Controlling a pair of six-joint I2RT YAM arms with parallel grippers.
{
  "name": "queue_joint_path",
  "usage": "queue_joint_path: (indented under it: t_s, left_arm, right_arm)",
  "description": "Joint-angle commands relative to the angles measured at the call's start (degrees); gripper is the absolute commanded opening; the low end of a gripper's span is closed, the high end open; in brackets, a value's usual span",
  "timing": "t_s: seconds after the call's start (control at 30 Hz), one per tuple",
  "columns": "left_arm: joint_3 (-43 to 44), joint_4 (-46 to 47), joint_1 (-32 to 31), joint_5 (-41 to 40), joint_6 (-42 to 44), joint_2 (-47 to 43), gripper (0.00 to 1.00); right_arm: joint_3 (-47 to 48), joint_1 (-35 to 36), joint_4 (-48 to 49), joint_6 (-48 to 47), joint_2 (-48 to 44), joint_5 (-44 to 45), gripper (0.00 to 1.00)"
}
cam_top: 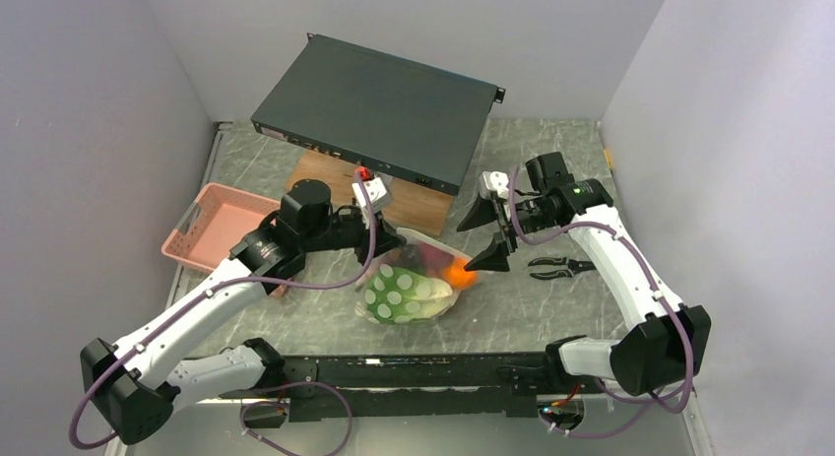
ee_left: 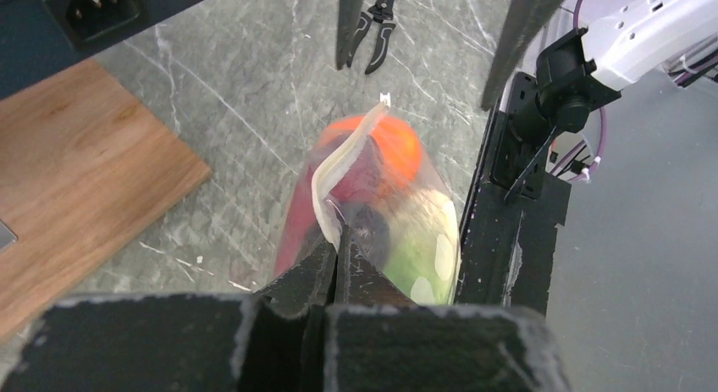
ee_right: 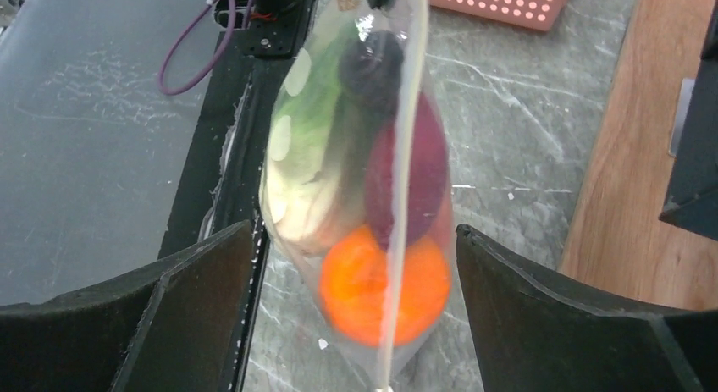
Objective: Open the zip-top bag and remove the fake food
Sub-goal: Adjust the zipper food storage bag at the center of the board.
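Note:
The zip-top bag [cam_top: 418, 284] lies lifted at one end over the table's near middle. It holds the fake food: an orange ball [cam_top: 458, 272], a dark purple-red piece [ee_right: 411, 176] and a pale green leafy head [ee_right: 309, 129]. My left gripper [ee_left: 339, 244] is shut on the bag's zip strip [ee_left: 334, 176] at its left end. My right gripper [ee_right: 354, 235] stands open, one finger on each side of the bag's end with the orange ball [ee_right: 385, 286], touching neither side. In the top view the right gripper [cam_top: 482, 237] hangs just right of the bag.
A black rack unit [cam_top: 379, 106] sits high above a wooden board [cam_top: 418, 208] at the back. A pink mesh basket [cam_top: 212, 225] stands at the left. Black pliers [cam_top: 556, 269] lie to the right of the bag. The black base rail [cam_top: 414, 362] runs along the near edge.

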Motion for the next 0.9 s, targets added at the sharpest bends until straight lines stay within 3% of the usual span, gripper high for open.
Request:
queue_joint_path:
  t_s: [0.0,0.1,0.3,0.53,0.87]
  left_arm:
    - [3.13,2.15,-1.20,2.31,4.73,0.22,0.00]
    - [3.00,2.95,-1.96,1.94,5.44,0.40,0.00]
    - [3.45,4.04,-2.73,0.84,6.20,1.34,0.00]
    - [2.95,6.24,-3.54,0.06,5.71,1.57,0.00]
    - [0.57,9.00,-3.80,-1.67,5.06,0.48,0.00]
  right_arm:
    - [-3.27,-0.18,12.93,15.28,-0.98,1.39,0.90]
    - [-5.19,-0.03,16.33,18.93,-1.11,2.29,0.85]
    - [-7.15,2.91,19.50,23.02,-0.84,2.78,0.67]
    - [-7.95,4.82,21.82,24.90,0.32,4.78,0.55]
    - [-8.49,5.34,21.01,23.01,0.60,5.00,0.09]
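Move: Just below and to the left of the right hand, about 2 cm left, 1 cm ahead and 4 cm down, lies the right-hand stretch of the bag's zip strip. The orange ball inside sits some 9 cm below that hand, 2 cm back and 2 cm left; the purple-red food is roughly 8 cm left, level with the hand and 8 cm down. From the left hand, already pinching the strip's other part, that stretch lies about 11 cm right, 2 cm back and 5 cm lower. Sinking nearly 4 cm, the right hand comes down on the zip strip and then eases some 2 cm left along it, rolling about 10 degrees, while its wide-open fingers, pointing left, close until their tips pinch the strip above the orange ball. The left hand keeps its shut grip on the strip and drifts just under 2 cm right towards the right hand. ##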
